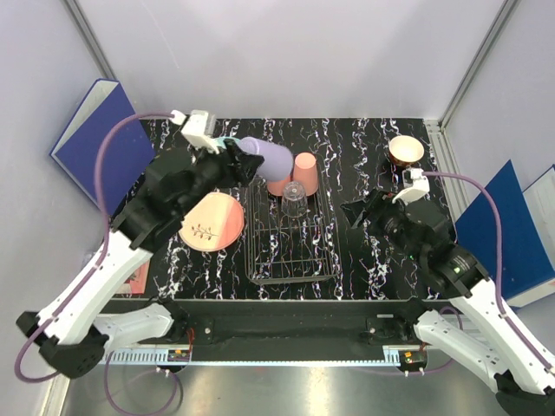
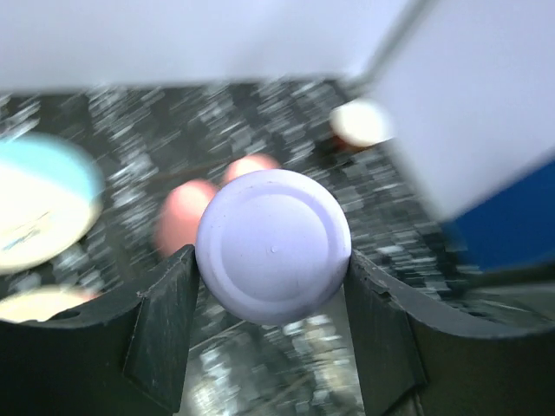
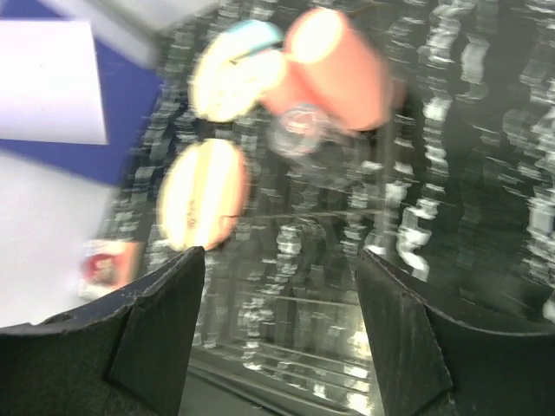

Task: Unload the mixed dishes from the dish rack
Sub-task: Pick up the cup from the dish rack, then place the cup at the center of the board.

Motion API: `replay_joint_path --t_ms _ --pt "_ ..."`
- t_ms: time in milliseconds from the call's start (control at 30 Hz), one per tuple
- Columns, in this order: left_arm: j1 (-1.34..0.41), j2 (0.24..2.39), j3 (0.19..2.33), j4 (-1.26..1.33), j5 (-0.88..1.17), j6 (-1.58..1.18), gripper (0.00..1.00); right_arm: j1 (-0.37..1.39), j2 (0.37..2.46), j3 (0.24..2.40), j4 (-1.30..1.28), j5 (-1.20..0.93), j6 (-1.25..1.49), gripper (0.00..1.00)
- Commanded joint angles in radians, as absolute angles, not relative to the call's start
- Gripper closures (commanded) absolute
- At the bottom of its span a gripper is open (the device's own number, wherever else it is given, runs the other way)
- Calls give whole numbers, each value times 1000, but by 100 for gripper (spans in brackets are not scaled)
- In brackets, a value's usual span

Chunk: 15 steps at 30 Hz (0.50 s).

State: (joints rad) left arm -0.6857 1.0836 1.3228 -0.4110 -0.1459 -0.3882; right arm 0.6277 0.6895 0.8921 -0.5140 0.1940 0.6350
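My left gripper (image 1: 247, 165) is shut on the lavender cup (image 1: 267, 158), held tilted above the far left corner of the wire dish rack (image 1: 290, 260). In the left wrist view the cup's round base (image 2: 273, 245) sits tight between both fingers (image 2: 165, 321). Two salmon-pink cups (image 1: 303, 168) and a clear glass (image 1: 294, 200) stand at the rack's far end. A salmon-pink plate (image 1: 214, 221) lies on the table left of the rack. A red bowl (image 1: 405, 150) sits at the back right. My right gripper (image 1: 360, 212) hangs open and empty right of the rack (image 3: 347, 347).
Blue binders lean on the left wall (image 1: 87, 143) and the right wall (image 1: 512, 234). A blue-and-cream plate (image 2: 39, 199) lies on the table beyond the salmon-pink plate (image 2: 35, 303), mostly hidden under my left arm in the top view. A small red card (image 1: 134, 277) lies near the front left.
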Motion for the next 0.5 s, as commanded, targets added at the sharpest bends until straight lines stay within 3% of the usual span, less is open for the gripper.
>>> replay_joint_path --t_ms 0,200,300,467 --pt "-673 999 1204 -137 245 -504 100 629 592 855 -299 3 693 23" --pt "-638 977 1042 327 557 -806 100 629 477 818 -117 -176 773 23" --pt "-634 1006 973 510 612 -935 100 629 448 801 -45 -224 811 24" --pt "-634 1028 923 603 615 -1000 100 629 457 799 -29 -244 818 24"
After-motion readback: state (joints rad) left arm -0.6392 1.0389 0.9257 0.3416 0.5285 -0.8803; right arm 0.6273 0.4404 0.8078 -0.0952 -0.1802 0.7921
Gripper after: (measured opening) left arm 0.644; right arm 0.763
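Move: The left hand, with the purple cup already off the rack in its fingers, has the open right gripper as its goal: roughly 25 cm to its right, 6 cm back and 10 cm lower. Down in the rack, the clear glass is about 8 cm ahead and 11 cm right of the left hand, the nearer pink cup 14 cm ahead and 7 cm right, both some 26 cm below. From the right gripper, the purple cup lies about 21 cm left, 9 cm ahead and 9 cm up. Still pinching the purple cup by its base end, the left hand swings it right and back by about 8 cm each towards the right gripper, turning clockwise some 35 degrees and rolling left side down while rising slightly, then sinking. The right hand, fingers staying open, climbs about 12 cm and draws back 8 cm, edging left, tipping its fingers up and turning them towards the cup. ##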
